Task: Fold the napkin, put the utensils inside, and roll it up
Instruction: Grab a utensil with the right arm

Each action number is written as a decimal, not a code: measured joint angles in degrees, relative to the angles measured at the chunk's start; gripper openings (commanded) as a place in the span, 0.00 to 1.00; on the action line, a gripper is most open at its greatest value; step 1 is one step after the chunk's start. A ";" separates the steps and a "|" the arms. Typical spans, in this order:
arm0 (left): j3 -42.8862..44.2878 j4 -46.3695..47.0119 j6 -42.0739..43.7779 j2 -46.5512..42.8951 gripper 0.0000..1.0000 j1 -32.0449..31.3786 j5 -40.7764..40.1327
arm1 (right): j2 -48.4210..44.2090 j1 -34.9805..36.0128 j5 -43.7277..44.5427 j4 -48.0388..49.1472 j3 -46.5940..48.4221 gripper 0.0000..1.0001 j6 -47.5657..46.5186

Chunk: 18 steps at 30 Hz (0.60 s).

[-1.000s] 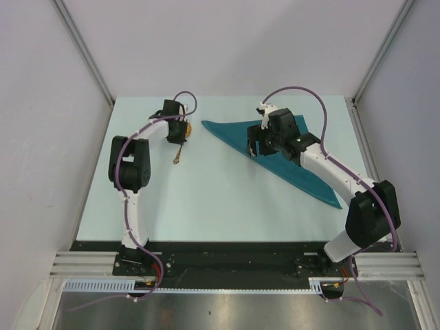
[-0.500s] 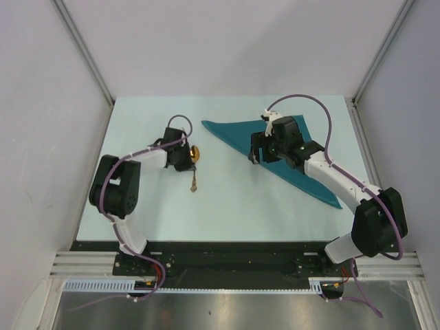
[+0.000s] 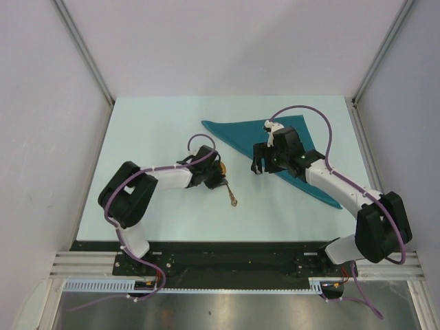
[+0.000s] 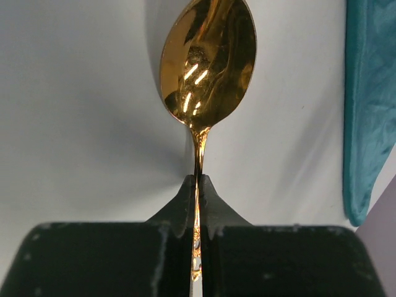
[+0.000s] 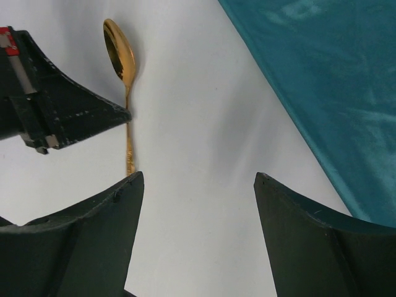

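The teal napkin (image 3: 234, 134) lies folded into a long triangle across the right half of the table, also seen in the right wrist view (image 5: 322, 74). My left gripper (image 3: 221, 181) is shut on the thin handle of a gold spoon (image 3: 232, 198), held just left of the napkin's near edge. In the left wrist view the handle is pinched between the jaws (image 4: 198, 185) and the bowl (image 4: 207, 62) sticks out ahead, with the napkin's edge (image 4: 368, 93) at the right. My right gripper (image 3: 258, 165) hangs open over bare table beside the napkin, nothing between its fingers (image 5: 198, 179).
The pale table (image 3: 158, 137) is walled by white panels at the back and both sides. A metal rail (image 3: 234, 265) runs along the near edge under the arm bases. Purple cables loop over both arms.
The left arm has carried the spoon from the far left of the table toward the centre, close to the napkin. The right gripper has drifted slightly nearer, off the napkin's edge.
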 measured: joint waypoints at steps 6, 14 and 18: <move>2.97 0.15 -6.29 2.95 0.18 -3.82 -2.34 | -1.07 0.02 0.46 0.07 -0.96 0.77 0.55; 4.42 0.48 -4.98 3.17 0.60 -4.68 -3.02 | -1.22 0.02 1.18 0.02 -2.23 0.78 0.81; 1.92 -0.17 -1.31 -2.54 0.87 -4.68 -4.96 | -1.22 0.02 1.03 0.31 -2.25 0.78 0.76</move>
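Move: The spoon is already pinched at its handle in the left fingers, low over the table; the bare spot it is bound for lies about 4 cm to that hand's right and level fore and aft, 1 cm below. The folded napkin's middle is roughly 17 cm ahead and 23 cm to the right. From the open right hand the spoon lies some 11 cm to the left, about level fore and aft, and 12 cm below. The spoon is carried low over the table about 3.5 cm to the right, towards the right hand, by the left hand, which slows as its fingers begin to part. The fingers then spread wide and let go of the handle, and the left hand lifts nearly 3 cm off it, easing back about 1 cm to the left. ##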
